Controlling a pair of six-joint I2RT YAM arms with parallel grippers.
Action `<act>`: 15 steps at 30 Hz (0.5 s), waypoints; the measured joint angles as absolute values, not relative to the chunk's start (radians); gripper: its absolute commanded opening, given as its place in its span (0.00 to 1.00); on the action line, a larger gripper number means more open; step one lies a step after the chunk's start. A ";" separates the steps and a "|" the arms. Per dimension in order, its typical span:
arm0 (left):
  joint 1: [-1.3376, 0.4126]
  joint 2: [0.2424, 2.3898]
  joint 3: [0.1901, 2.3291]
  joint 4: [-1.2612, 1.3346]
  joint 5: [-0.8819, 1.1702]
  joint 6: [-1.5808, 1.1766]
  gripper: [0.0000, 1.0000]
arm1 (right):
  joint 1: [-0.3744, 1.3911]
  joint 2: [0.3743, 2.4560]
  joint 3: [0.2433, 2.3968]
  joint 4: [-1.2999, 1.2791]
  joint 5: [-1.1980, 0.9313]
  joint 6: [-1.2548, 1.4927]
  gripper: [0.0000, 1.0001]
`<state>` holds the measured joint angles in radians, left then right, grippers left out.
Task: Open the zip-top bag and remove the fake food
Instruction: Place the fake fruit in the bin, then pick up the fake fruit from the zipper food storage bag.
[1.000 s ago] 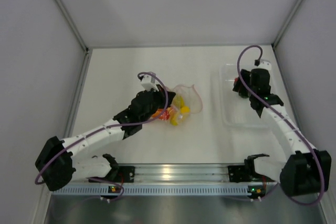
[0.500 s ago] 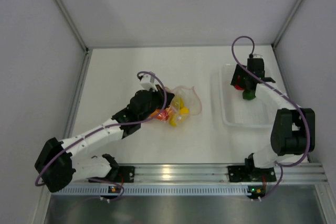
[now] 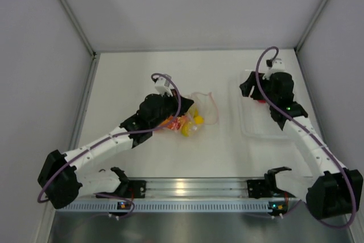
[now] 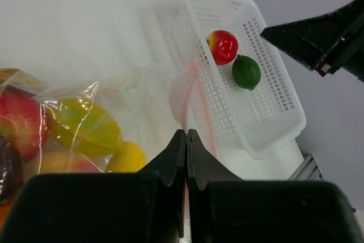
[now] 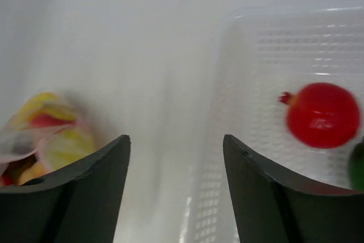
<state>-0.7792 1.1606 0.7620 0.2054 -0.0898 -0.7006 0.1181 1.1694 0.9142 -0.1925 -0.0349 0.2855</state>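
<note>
The zip-top bag (image 3: 206, 106) lies mid-table, clear and crinkled, with its pink zip strip (image 4: 187, 92) curving upward. My left gripper (image 3: 174, 119) (image 4: 186, 135) is shut on the bag's edge at that strip. Fake food (image 3: 190, 127) (image 4: 85, 132) in yellow, red and orange sits inside the bag. A red apple (image 4: 222, 46) (image 5: 323, 115) and a green lime (image 4: 246, 72) lie in the white mesh tray (image 3: 245, 130). My right gripper (image 3: 247, 87) (image 5: 175, 140) hangs open and empty above the tray's far-left corner, the bag (image 5: 42, 132) blurred at its left.
The tray (image 4: 273, 140) (image 5: 256, 55) stands at the right, close to the right wall. Grey walls close in the table on three sides. A metal rail (image 3: 187, 186) with the arm bases runs along the near edge.
My right gripper has lifted off the tray's fruit, opened wider and shifted left toward the tray's far-left corner. My left gripper has barely moved, and the bag is still in the same place.
</note>
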 measured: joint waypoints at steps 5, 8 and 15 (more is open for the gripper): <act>-0.779 1.163 0.786 0.201 -0.027 -0.701 0.00 | 0.331 1.016 0.785 -0.107 -0.157 0.333 0.56; -0.779 1.170 0.801 0.201 0.017 -0.702 0.00 | 0.455 1.001 0.740 -0.048 -0.183 0.362 0.53; -0.778 1.171 0.803 0.201 0.056 -0.710 0.00 | 0.613 0.996 0.668 0.076 -0.187 0.397 0.45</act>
<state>-0.7784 1.1709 0.8028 0.2008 0.0555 -0.7097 0.6128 0.9962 0.6682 0.0761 -0.1871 0.3973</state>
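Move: The small yellow fruit just inside the bag's mouth lies about 22 cm to the right hand's left, some 7 cm back and 11 cm lower; the mango is in the bag about 3 cm farther left and 4 cm farther out than that fruit. The pomegranate already in the bin is roughly 4 cm ahead of the right hand, 7 cm to its right and 10 cm down. From the left hand, shut on the bag's rim, the yellow fruit is about 4 cm right, 1 cm ahead and 13 cm below. The bag's open mouth is what the empty right hand sweeps to, quickly left some 18 cm and back about 11 cm, nearly level, turning about 35 degrees counter-clockwise as its fingers narrow to roughly half open, touching nothing yet. The left hand keeps its pinch on the rim and draws it a few centimetres right, back and up. ##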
